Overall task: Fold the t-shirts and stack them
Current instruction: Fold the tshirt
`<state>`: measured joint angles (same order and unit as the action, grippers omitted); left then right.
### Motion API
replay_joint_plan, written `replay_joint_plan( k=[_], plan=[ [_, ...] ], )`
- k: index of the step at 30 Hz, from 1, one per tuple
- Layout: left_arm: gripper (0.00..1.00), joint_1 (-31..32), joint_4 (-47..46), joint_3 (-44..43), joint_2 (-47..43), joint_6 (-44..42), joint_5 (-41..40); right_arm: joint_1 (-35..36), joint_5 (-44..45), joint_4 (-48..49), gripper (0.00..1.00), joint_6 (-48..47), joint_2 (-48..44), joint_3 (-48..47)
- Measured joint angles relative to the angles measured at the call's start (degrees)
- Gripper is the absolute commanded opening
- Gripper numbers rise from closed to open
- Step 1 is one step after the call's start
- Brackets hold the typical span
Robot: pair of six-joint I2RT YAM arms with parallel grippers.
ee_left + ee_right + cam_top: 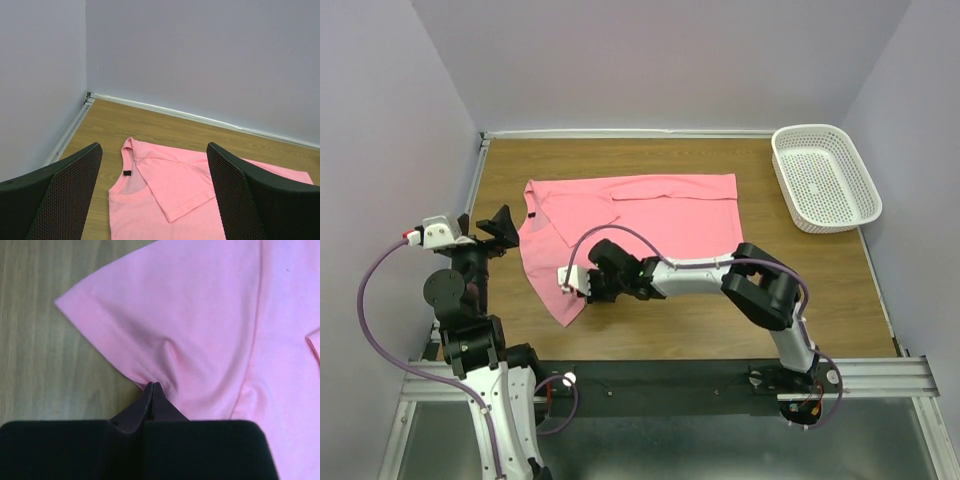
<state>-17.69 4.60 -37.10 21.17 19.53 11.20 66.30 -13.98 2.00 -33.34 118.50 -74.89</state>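
Note:
A salmon-pink t-shirt [650, 205] lies flat on the wooden table, neck to the left. In the left wrist view the t-shirt [150, 215] has its far sleeve [185, 180] folded in over the chest. My right gripper [588, 293] is low at the shirt's near sleeve. In the right wrist view this gripper [152, 385] is shut, pinching the hem of that sleeve [125, 325], and the cloth puckers at the tips. My left gripper [503, 232] hangs left of the neck, above the table. Seen from its own wrist, the left gripper [153, 150] is open with nothing between its fingers.
A white perforated basket [817, 129] stands at the back right corner of the table. Lilac walls close in the back, left and right. Bare wood [720, 320] shows between the shirt and the near edge.

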Motion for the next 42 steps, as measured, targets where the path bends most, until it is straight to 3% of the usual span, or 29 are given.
replay_joint_plan(
  k=[5,8,11,15,19,25,27,34,38,42],
  plan=[
    [0.9,0.09,-0.04,0.04,2.73,1.95,1.38,-7.3,-8.0,-0.44,0.01,9.25,-0.2,-3.85],
    [0.79,0.15,0.26,0.81,6.32,5.2,4.85,-11.61,-12.72,-0.26,0.01,14.6,-0.33,-6.75],
    [0.75,0.15,0.48,4.5,10.45,9.31,11.17,-14.12,-17.27,-0.13,0.01,19.87,-0.26,-8.98],
    [0.75,0.2,3.17,8.66,14.34,12.15,17.0,-16.41,-22.32,-0.11,0.01,26.29,0.81,-12.35],
    [0.73,0.2,5.16,6.84,17.29,11.65,19.39,-19.02,-25.03,0.11,0.01,32.46,4.98,-18.38],
    [0.7,2.1,5.42,0.5,26.99,7.23,20.39,-23.63,-25.03,-0.11,0.27,37.62,10.27,-22.16],
    [0.7,4.52,6.05,0.26,29.4,6.03,19.65,-24.65,-24.61,-0.44,0.42,38.32,11.02,-22.27],
    [0.66,26.25,11.82,-6.12,39.91,2.73,9.94,-27.61,-25.18,-2.16,0.45,38.86,11.34,-22.69],
    [0.65,30.4,16.09,-13.68,43.67,0.9,3.08,-32.59,-31.36,-5.49,0.48,34.01,7.96,-20.85],
    [0.57,33.62,20.57,-20.76,49.16,0.37,-5.81,-40.83,-34.6,-8.33,0.49,28.89,-1.11,-13.79]
  ],
)
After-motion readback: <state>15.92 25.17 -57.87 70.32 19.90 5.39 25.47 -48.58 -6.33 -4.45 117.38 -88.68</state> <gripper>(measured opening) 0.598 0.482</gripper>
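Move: The shut right fingers already pinch the hem of the near sleeve. The folded far sleeve's middle, the side to carry it towards, lies about 22 cm ahead of them and 2 cm left, at table height; the collar tag is level with that fold and some 13 cm farther left, and the body's middle is about 17 cm ahead and 21 cm right. From the left gripper, the near sleeve lies roughly 33 cm below, 1 cm ahead and 8 cm right. Carry the pinched near sleeve forward with the right gripper, about 17 cm, arching up and back down towards the folded far sleeve while rolling some 40 degrees. Open halfway to let the hem go, then draw off right and up over the shirt body. Meanwhile bring the empty left gripper down and right over the shirt, tipping its fingers well down and narrowing them partway. ##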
